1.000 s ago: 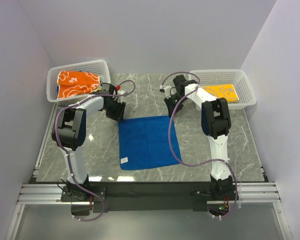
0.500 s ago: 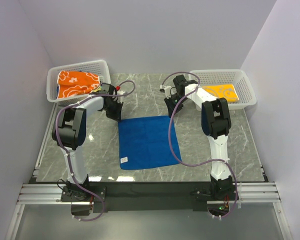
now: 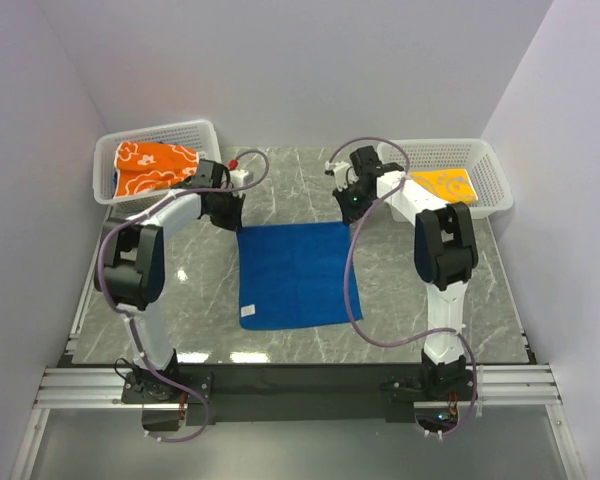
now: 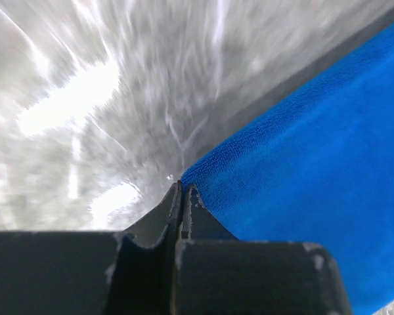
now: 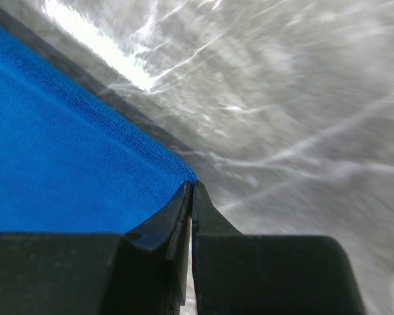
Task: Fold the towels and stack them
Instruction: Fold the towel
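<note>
The plain royal blue towel (image 3: 292, 275) lies spread on the marble table between my arms. My left gripper (image 3: 236, 216) is shut on its far left corner; in the left wrist view the closed tips (image 4: 182, 188) pinch the blue hem (image 4: 295, 164). Over at the far right corner my right gripper (image 3: 352, 211) is shut too, its tips (image 5: 192, 186) meeting on the cloth edge (image 5: 65, 164). An orange towel with white flowers (image 3: 152, 165) sits bunched in the left basket. A yellow towel (image 3: 443, 185) lies flat in the right basket.
A white mesh basket (image 3: 160, 130) stands at the back left and another (image 3: 496, 185) at the back right. Cables loop from both arms over the table. Grey walls close in on three sides. A black rail runs along the near edge (image 3: 300, 378).
My left gripper has shut on the blue towel's far left corner. Both grippers have drawn back toward the far side with the corners, and the towel's near edge has slid away from the arm bases.
</note>
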Robot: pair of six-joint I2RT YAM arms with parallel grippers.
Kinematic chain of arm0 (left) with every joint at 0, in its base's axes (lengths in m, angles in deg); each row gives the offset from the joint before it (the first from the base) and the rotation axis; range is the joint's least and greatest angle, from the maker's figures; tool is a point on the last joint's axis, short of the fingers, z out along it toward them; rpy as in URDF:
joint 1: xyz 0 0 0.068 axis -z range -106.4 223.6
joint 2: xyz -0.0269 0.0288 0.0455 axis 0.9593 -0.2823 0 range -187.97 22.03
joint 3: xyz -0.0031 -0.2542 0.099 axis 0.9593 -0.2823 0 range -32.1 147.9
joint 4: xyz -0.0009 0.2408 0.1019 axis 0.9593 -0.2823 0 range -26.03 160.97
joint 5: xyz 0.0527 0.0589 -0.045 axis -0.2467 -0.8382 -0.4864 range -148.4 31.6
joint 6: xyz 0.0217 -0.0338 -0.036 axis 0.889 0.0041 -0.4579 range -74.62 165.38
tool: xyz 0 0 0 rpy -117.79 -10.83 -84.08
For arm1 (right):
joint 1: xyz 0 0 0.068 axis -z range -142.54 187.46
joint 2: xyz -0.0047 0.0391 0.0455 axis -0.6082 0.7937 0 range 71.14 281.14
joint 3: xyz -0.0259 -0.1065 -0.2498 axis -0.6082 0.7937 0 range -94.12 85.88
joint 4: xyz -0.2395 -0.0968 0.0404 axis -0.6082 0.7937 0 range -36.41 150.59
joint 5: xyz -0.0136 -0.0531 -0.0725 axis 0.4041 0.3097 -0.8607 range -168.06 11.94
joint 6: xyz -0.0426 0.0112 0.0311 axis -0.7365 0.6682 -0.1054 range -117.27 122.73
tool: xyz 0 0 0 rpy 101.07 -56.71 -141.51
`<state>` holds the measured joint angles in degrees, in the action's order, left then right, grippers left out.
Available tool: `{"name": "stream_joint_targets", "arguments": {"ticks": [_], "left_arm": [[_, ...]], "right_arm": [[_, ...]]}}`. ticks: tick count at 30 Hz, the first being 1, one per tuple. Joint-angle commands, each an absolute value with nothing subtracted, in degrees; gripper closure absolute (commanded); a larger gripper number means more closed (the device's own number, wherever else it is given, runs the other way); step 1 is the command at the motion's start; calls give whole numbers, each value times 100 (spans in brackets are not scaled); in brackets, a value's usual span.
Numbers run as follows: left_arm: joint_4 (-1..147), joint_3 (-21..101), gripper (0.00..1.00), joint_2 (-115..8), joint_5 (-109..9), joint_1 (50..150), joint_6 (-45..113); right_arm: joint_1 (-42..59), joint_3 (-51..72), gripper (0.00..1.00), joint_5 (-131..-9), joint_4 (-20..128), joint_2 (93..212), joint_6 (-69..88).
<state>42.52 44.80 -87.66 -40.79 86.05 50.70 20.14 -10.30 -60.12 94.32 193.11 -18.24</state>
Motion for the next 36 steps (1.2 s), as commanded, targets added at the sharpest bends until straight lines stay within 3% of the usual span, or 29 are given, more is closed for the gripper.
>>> {"name": "stream_joint_targets", "arguments": {"ticks": [1, 17, 36], "left_arm": [[4916, 4445, 99, -7959, -4205, 8564, 5223], [5585, 4032, 99, -7527, -4389, 8573, 5127], [5620, 3347, 99, -6517, -4407, 8661, 4802]], "right_arm": [[2032, -914, 100, -6689, 8744, 18646, -1740], [2015, -351, 100, -6786, 8005, 17828, -1573], [1778, 1151, 100, -7252, 7372, 16554, -1239]]}}
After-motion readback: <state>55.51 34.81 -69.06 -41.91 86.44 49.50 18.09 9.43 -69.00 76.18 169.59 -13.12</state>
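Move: Both hands already pinch the blue towel's far corners, about 3 cm off the table. The middle of its near edge lies some 19 cm back and 11 cm right of the left hand, and about 20 cm back and 9 cm left of the right. The left basket stands 12 cm ahead and 15 cm left of the left hand; the right basket is 8 cm ahead and 18 cm right of the right hand. Still pinching far corners, both hands rise about 9 cm and 3 cm forward, dip, then rise drawing back. ##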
